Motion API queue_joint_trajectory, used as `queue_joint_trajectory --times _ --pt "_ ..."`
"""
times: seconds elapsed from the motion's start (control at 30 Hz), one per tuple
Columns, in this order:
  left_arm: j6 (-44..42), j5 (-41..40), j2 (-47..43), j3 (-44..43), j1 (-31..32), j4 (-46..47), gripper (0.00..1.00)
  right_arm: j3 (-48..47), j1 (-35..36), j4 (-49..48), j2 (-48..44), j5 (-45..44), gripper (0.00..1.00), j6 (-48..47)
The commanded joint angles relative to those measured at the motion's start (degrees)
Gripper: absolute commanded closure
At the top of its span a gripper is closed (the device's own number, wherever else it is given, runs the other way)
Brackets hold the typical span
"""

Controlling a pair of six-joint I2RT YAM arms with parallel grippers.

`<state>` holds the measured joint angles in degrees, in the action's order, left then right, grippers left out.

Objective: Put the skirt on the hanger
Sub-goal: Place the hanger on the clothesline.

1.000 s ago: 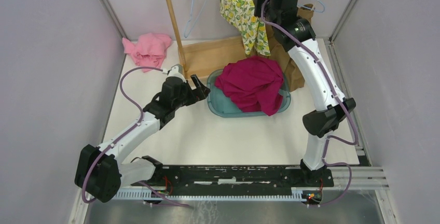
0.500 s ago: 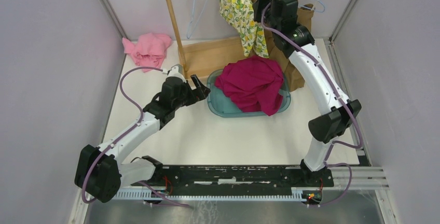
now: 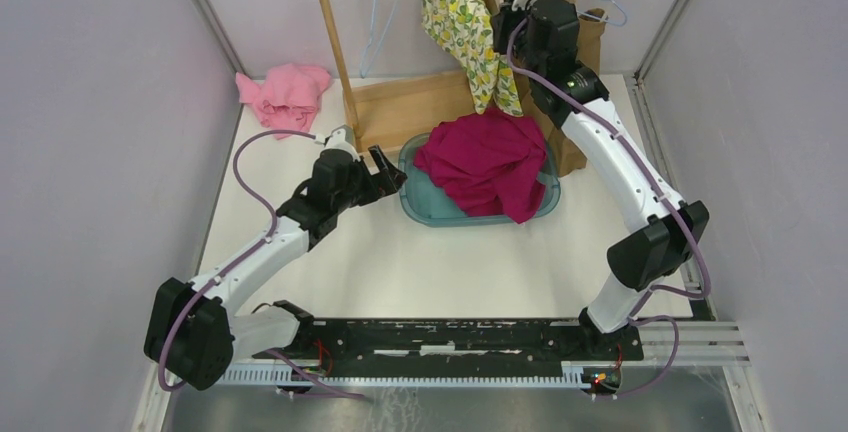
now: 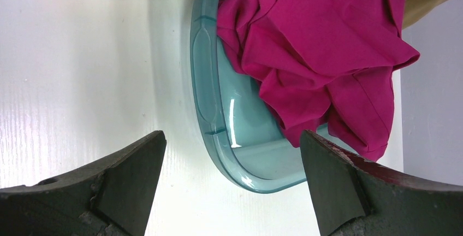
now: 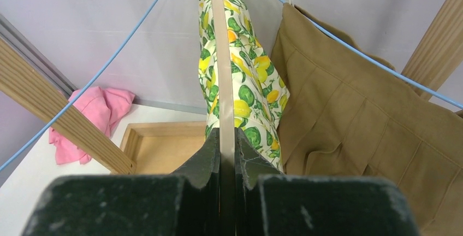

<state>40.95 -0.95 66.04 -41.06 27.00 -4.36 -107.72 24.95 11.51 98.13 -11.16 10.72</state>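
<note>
A lemon-print skirt (image 3: 455,22) (image 5: 245,83) hangs from a thin beige hanger (image 5: 221,55) up by the wooden rack. In the wrist view that hanger shows edge-on. My right gripper (image 5: 227,137) (image 3: 503,14) is shut on the hanger, whose strip is pinched between the fingers. My left gripper (image 4: 233,137) (image 3: 390,170) stands wide open over the table, just left of a teal basin (image 4: 205,83) (image 3: 420,207). Nothing is between its fingers. A crumpled magenta garment (image 3: 485,162) (image 4: 316,45) lies in the basin.
A brown pleated skirt (image 5: 349,116) hangs on a blue wire hanger (image 5: 349,45) right of the lemon one. The rack has slanted wooden posts (image 3: 330,32) and a box base (image 3: 400,107). A pink cloth (image 3: 285,92) lies at the back left.
My right wrist has shifted slightly nearer with the hanger, and its elbow has swung outward and down. The left arm has not moved.
</note>
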Motion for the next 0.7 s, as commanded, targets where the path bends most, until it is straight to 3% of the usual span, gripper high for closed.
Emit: queue_joint_trajectory --times 0.0,0.07,0.13,0.27,0.33,0.53,0.67 --pt "1.8 1.0 0.2 -0.7 -0.2 2.5 0.01 2.2 -0.4 0.7 -0.4 1.0 0.98 0.0" --pt "1.7 0.8 0.5 -0.8 -0.2 2.5 0.01 2.5 -0.3 0.8 -0.8 1.5 0.91 0.2" --pt "1.6 0.8 0.8 -0.9 -0.2 2.6 0.01 2.4 -0.3 0.6 -0.8 1.9 0.76 0.3" --pt "1.5 0.9 1.8 -1.3 -0.2 2.7 0.01 1.4 -0.3 1.5 -0.8 2.1 0.69 0.0" --pt "1.5 0.8 2.3 -1.4 -0.2 2.9 0.01 0.8 -0.4 2.8 -1.2 1.0 0.57 0.0" --pt "1.3 0.8 3.0 -2.0 -0.2 3.1 0.01 6.9 -1.8 4.1 -7.6 -1.8 0.43 1.3" --pt "1.3 0.9 3.0 -2.1 -0.2 3.2 0.01 14.4 -4.2 4.1 -14.0 -4.3 0.39 3.4"
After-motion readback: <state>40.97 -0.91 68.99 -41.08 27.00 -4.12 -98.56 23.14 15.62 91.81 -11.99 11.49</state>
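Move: The wooden hanger with the lemon-print skirt is already in the right fingers by its near end; the hanger's middle lies some 15 cm ahead, 4 cm left and 6 cm higher. The skirt's middle hangs about 12 cm ahead, 3 cm left and 12 cm below. The brown skirt is roughly 15 cm ahead, 12 cm right and 15 cm lower. From the left hand, the hanger's middle is about 33 cm ahead, 16 cm right and 33 cm up. The wooden hanger's near end is let go: the right fingers, shut on it at first, open to a bit over half while the hand sinks about 2 cm. The hand then speeds up backing away from the hanger's middle, down, to the right and back, some 5 cm in all and tipping slightly downward, with the near end still between the spread fingers. ##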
